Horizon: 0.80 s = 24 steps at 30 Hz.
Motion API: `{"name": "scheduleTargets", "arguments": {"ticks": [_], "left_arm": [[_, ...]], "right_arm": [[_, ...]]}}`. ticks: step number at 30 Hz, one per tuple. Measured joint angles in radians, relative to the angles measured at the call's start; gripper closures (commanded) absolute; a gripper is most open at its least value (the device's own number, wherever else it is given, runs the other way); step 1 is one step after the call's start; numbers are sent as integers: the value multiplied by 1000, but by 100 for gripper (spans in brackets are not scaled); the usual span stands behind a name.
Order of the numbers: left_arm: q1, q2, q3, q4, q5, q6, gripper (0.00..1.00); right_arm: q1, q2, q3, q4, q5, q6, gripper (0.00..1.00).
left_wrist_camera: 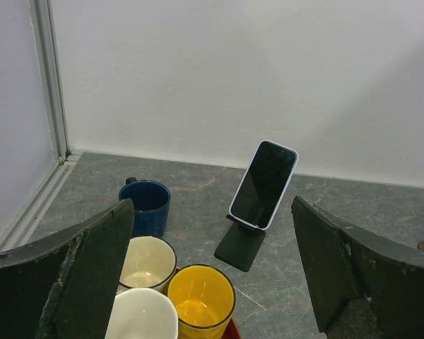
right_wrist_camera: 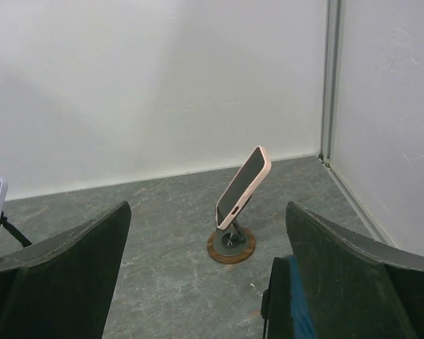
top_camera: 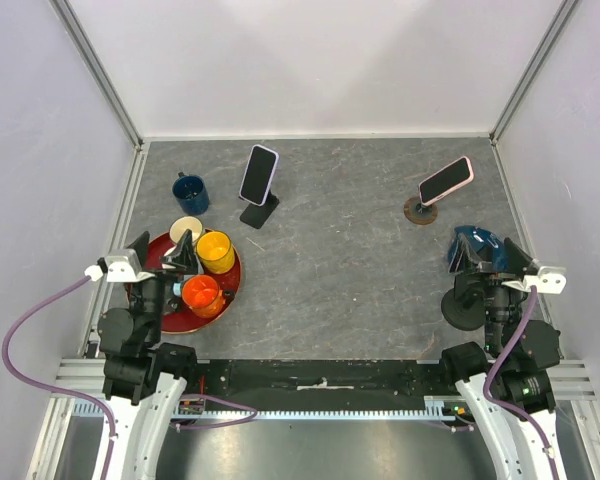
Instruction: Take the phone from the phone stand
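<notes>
A phone in a pale lilac case leans on a black folding stand at the back centre-left; both show in the left wrist view, phone and stand. A phone in a pink case sits tilted on a round wood-rimmed stand at the back right; the right wrist view shows that phone and stand. My left gripper is open and empty above the red tray, well short of the lilac phone. My right gripper is open and empty, short of the pink phone.
A red tray at the left holds a yellow mug, an orange mug and a cream mug. A dark blue mug stands behind it. A blue object lies under my right gripper. Walls enclose three sides.
</notes>
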Motion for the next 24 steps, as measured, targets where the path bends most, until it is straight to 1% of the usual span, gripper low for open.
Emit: {"name": "scheduleTargets", "arguments": {"ticks": [7, 11, 14, 19, 21, 24], "left_arm": [[0, -2, 9, -12, 12, -5, 0], [0, -9, 31, -51, 29, -31, 0], [0, -15, 49, -93, 33, -57, 0], [-6, -36, 83, -188, 34, -89, 0], [-16, -55, 87, -215, 34, -94, 0], [-29, -77, 88, -242, 34, -102, 0]], "right_arm": [[0, 1, 2, 1, -116, 59, 2], [0, 44, 49, -16, -210, 65, 2], [0, 126, 121, -37, -251, 65, 2], [0, 283, 226, -72, -261, 67, 2], [0, 376, 288, -103, -259, 80, 2], [0, 566, 417, -165, -257, 113, 2]]}}
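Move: The pink-framed phone leans on its stand about 27 cm ahead of the right hand, some 2 cm to its right and 10 cm below it. The stand's round foot is roughly 26 cm ahead, 2 cm left and 18 cm down. A blue object stands nearer, about 9 cm ahead, 3 cm right and 13 cm below. From the left hand the same phone lies some 27 cm ahead, 55 cm right and 10 cm below. Leftward first, swinging about 15 degrees counter-clockwise, the open right hand then climbs some 3 cm and speeds forward about 6 cm over the table towards the pink phone, tipping down as it goes; it ends nearly 7 cm farther left, touching nothing. The left hand, also open, eases back some 3 cm from the mugs, turning slightly clockwise. ##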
